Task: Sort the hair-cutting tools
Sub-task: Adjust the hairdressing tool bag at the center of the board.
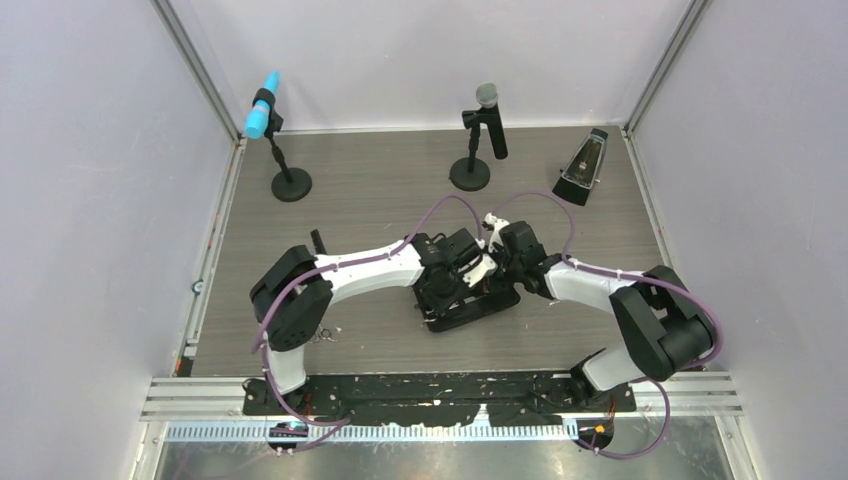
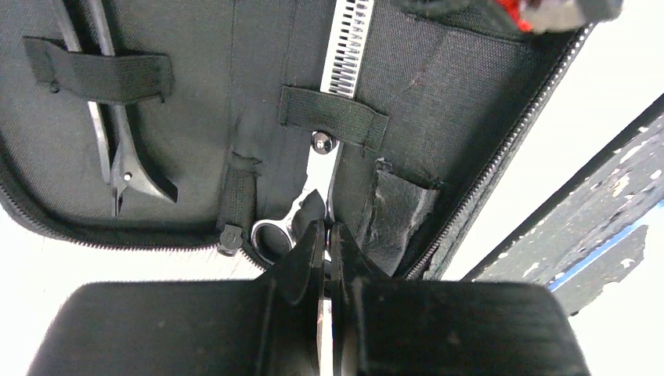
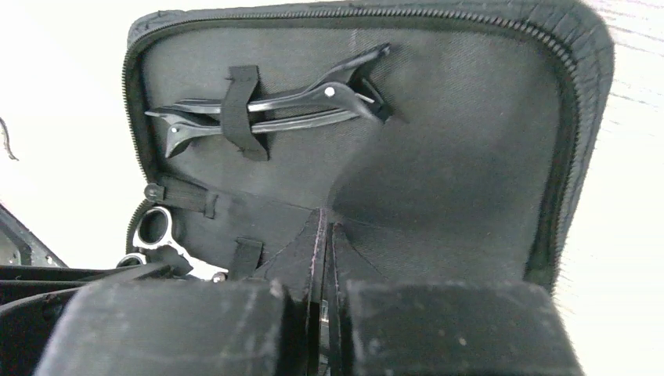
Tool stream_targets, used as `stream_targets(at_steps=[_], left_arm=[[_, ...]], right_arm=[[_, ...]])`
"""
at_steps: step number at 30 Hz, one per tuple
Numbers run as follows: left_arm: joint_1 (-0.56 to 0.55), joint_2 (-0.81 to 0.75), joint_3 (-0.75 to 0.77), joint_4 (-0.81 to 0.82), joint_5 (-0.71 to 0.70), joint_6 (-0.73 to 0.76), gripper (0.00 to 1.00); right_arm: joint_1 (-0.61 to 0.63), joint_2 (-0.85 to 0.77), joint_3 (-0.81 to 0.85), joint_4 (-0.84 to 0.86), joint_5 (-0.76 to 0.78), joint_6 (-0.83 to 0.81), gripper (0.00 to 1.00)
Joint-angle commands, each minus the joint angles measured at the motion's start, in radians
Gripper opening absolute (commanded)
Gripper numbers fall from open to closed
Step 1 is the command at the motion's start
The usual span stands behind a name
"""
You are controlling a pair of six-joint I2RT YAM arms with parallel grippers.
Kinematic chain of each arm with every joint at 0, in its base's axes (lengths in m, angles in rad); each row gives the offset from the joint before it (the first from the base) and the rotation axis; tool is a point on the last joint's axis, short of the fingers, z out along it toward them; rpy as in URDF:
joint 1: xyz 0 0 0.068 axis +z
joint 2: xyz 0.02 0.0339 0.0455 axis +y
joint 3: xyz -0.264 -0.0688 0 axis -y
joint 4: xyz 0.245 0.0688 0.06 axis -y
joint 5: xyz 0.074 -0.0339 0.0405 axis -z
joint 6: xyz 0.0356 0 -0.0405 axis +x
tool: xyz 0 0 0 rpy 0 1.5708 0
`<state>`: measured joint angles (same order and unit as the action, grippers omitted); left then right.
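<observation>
An open black zip case [image 1: 478,306] lies mid-table with both grippers over it. In the left wrist view, silver scissors [image 2: 345,47] with a toothed blade sit under an elastic strap. My left gripper [image 2: 323,225] is shut on their handle beside the finger ring [image 2: 270,235]. Two black hair clips [image 2: 117,160] rest under another strap on the left. In the right wrist view, the hair clips [image 3: 274,110] lie high on the lining. My right gripper [image 3: 323,221] is shut on a puckered fold of that lining. The scissors' ring [image 3: 156,229] shows at lower left.
Two microphones on round black bases stand at the back, one with a blue head [image 1: 264,115] at the left and one with a grey head [image 1: 487,118] in the middle. A dark metronome-like object [image 1: 583,168] sits at back right. The case's zipper edge [image 2: 501,149] runs along the right.
</observation>
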<state>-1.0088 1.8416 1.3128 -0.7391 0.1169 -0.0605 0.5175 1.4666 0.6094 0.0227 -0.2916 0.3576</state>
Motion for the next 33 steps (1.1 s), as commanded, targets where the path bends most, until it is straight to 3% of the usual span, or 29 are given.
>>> stream_targets(at_steps=[1, 5, 10, 13, 17, 20, 25, 29, 33], left_arm=[[-0.005, -0.007, 0.038, 0.103, -0.012, -0.092, 0.0], [-0.004, 0.01, 0.006, 0.077, -0.033, -0.108, 0.0], [-0.004, -0.004, -0.021, 0.066, -0.062, -0.139, 0.03], [-0.005, -0.036, -0.024, 0.061, -0.072, -0.157, 0.17], [-0.005, -0.102, -0.037, 0.067, -0.061, -0.198, 0.56], [-0.005, -0.162, -0.07, 0.092, -0.05, -0.245, 0.68], [-0.005, -0.255, -0.164, 0.146, -0.047, -0.297, 0.68], [-0.005, -0.269, -0.196, 0.146, -0.07, -0.317, 0.66], [-0.005, -0.269, -0.208, 0.168, -0.056, -0.337, 0.64]], right_arm=[[0.02, -0.044, 0.006, 0.051, -0.056, 0.035, 0.05], [0.008, -0.117, 0.013, -0.038, 0.035, 0.022, 0.1], [-0.015, -0.223, 0.027, -0.166, 0.134, 0.004, 0.3], [-0.019, -0.277, 0.053, -0.232, 0.185, -0.011, 0.38], [-0.019, -0.315, 0.074, -0.329, 0.215, -0.003, 0.44], [-0.019, -0.33, 0.057, -0.368, 0.183, 0.014, 0.46], [-0.019, -0.36, -0.006, -0.394, 0.186, 0.065, 0.49], [-0.025, -0.408, -0.026, -0.433, 0.307, 0.071, 0.6], [-0.058, -0.372, -0.015, -0.449, 0.355, 0.04, 0.61]])
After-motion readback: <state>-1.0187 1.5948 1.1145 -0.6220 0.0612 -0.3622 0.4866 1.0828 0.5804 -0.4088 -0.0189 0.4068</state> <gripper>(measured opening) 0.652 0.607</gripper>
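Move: From the left gripper, shut over the near left corner of the tool bag by the scissors' finger rings, the bag's middle is about 9 cm ahead, 8 cm right and 3 cm lower. The thinning scissors' middle lies about 3 cm ahead and 6 cm right. From the right gripper, shut low over the bag's right half, the bag's middle is roughly 6 cm left and 1 cm ahead; the hair clips are some 10 cm left and 6 cm ahead. Lift the right gripper off the bag some 5 cm while opening it and going right, then sink about 2 cm and draw back 3 cm, ending 8 cm farther right with spread fingers over the bag's near right rim. Nudge the shut left tips about 1.5 cm right, then open them wide, rise 4 cm and ease left and back off the corner, turning counter-clockwise. ##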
